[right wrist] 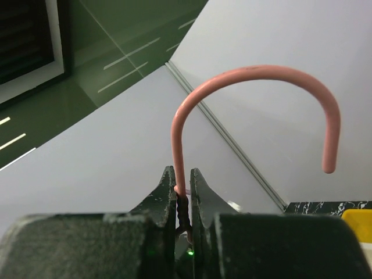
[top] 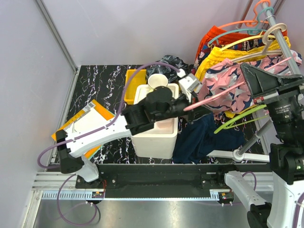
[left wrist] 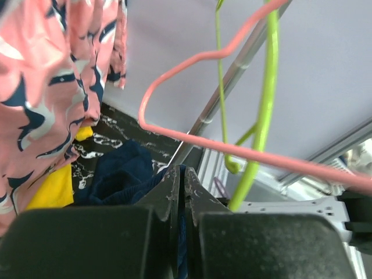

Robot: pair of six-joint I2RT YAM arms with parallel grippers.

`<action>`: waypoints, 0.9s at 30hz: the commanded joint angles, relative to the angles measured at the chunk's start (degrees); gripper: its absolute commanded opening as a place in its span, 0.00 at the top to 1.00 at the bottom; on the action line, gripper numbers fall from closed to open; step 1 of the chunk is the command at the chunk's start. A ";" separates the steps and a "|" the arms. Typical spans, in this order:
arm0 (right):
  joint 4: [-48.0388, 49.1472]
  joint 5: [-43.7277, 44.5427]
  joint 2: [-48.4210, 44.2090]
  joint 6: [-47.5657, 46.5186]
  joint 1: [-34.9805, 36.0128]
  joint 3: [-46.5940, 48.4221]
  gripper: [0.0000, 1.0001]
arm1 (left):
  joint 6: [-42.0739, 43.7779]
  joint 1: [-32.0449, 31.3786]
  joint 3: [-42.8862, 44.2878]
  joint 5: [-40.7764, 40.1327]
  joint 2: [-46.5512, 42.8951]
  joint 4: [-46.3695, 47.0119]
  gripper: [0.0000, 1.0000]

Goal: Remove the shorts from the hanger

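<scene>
The plain navy shorts [top: 204,137] lie crumpled on the black marbled table, right of the white box; they also show in the left wrist view [left wrist: 119,174]. My left gripper [top: 202,113] [left wrist: 181,170] is shut on a fold of this navy cloth. A bare pink hanger [top: 223,94] [left wrist: 232,150] slants above it. My right gripper [top: 247,71] [right wrist: 182,174] is shut on the hanger's neck, just below its hook [right wrist: 261,70]. A black plastic bag lies in a heap behind the white box.
A white foam box [top: 156,128] and a yellow bin [top: 130,78] stand mid-table, with an orange envelope [top: 92,118] to the left. On the rack pole [top: 281,35] at the right hang the floral shorts [top: 223,78], the yellow shorts [top: 232,54] and a green hanger [top: 240,117] [left wrist: 264,104].
</scene>
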 commanded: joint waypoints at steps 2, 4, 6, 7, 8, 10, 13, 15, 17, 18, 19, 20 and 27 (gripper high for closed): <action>2.84 0.10 -1.09 -1.49 -0.17 1.93 1.00 | 5.68 -2.36 6.58 -6.37 5.35 -4.89 1.00; 2.67 0.19 -1.44 -2.11 -0.08 2.02 1.00 | 7.09 -3.15 6.94 -10.05 7.11 -7.00 1.00; 2.49 0.36 -1.79 -2.90 -0.08 2.02 1.00 | 7.62 -3.59 7.03 -12.00 7.99 -9.19 0.83; 2.23 0.45 -1.88 -3.16 -0.08 2.02 1.00 | 8.41 -3.86 6.94 -13.58 7.99 -9.90 0.74; 2.14 0.54 -1.97 -3.60 -0.17 1.93 1.00 | 9.11 -4.12 6.76 -14.64 7.73 -10.43 0.66; 1.88 0.72 -2.32 -3.95 -0.17 1.75 1.00 | 11.65 -5.70 5.63 -18.49 6.59 -11.57 0.42; 1.87 0.98 -2.58 -4.31 -0.08 1.31 1.00 | 15.08 -7.81 4.74 -21.84 5.27 -13.50 0.20; 1.96 0.81 -2.67 -4.40 -0.08 1.05 1.00 | 16.84 -9.22 3.35 -22.64 4.39 -14.48 0.20; 1.79 0.89 -2.76 -4.31 -0.08 0.79 1.00 | 19.39 -10.18 2.02 -21.60 3.60 -14.39 0.21; 1.96 0.89 -3.02 -4.31 -0.08 0.70 1.00 | 20.27 -10.53 0.71 -21.42 3.51 -14.39 0.21; 1.79 0.98 -2.94 -4.31 -0.08 0.61 1.00 | 21.76 -10.80 0.18 -21.59 3.68 -14.56 0.22; 1.87 0.98 -3.02 -4.40 -0.17 0.61 1.00 | 22.21 -11.24 -0.35 -21.59 3.69 -14.57 0.23; 1.08 1.33 -3.20 -6.06 -0.08 2.10 1.00 | 26.25 -13.17 -6.59 -24.57 5.00 -14.74 0.21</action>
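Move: Below the left hand, which still pinches a gather of the navy shorts, their heap is on the table about 35 cm down, 5 cm right and 3 cm ahead. From that hand the white bin is some 20 cm left and 4 cm ahead, the pink shorts roughly 10 cm right and 8 cm ahead, the green hanger 10 cm right and 4 cm back. The heap lies nearly 60 cm below the right hand, 3 cm ahead and 3 cm left. Sinking about 14 cm towards the heap, the left hand first edges right, opens its fingers wide partway down to let go of the navy shorts, then eases left and slightly back while its fingertips tip down some 30 degrees. The right hand keeps its hold on the pink hanger's neck and draws it back about 3 cm. ##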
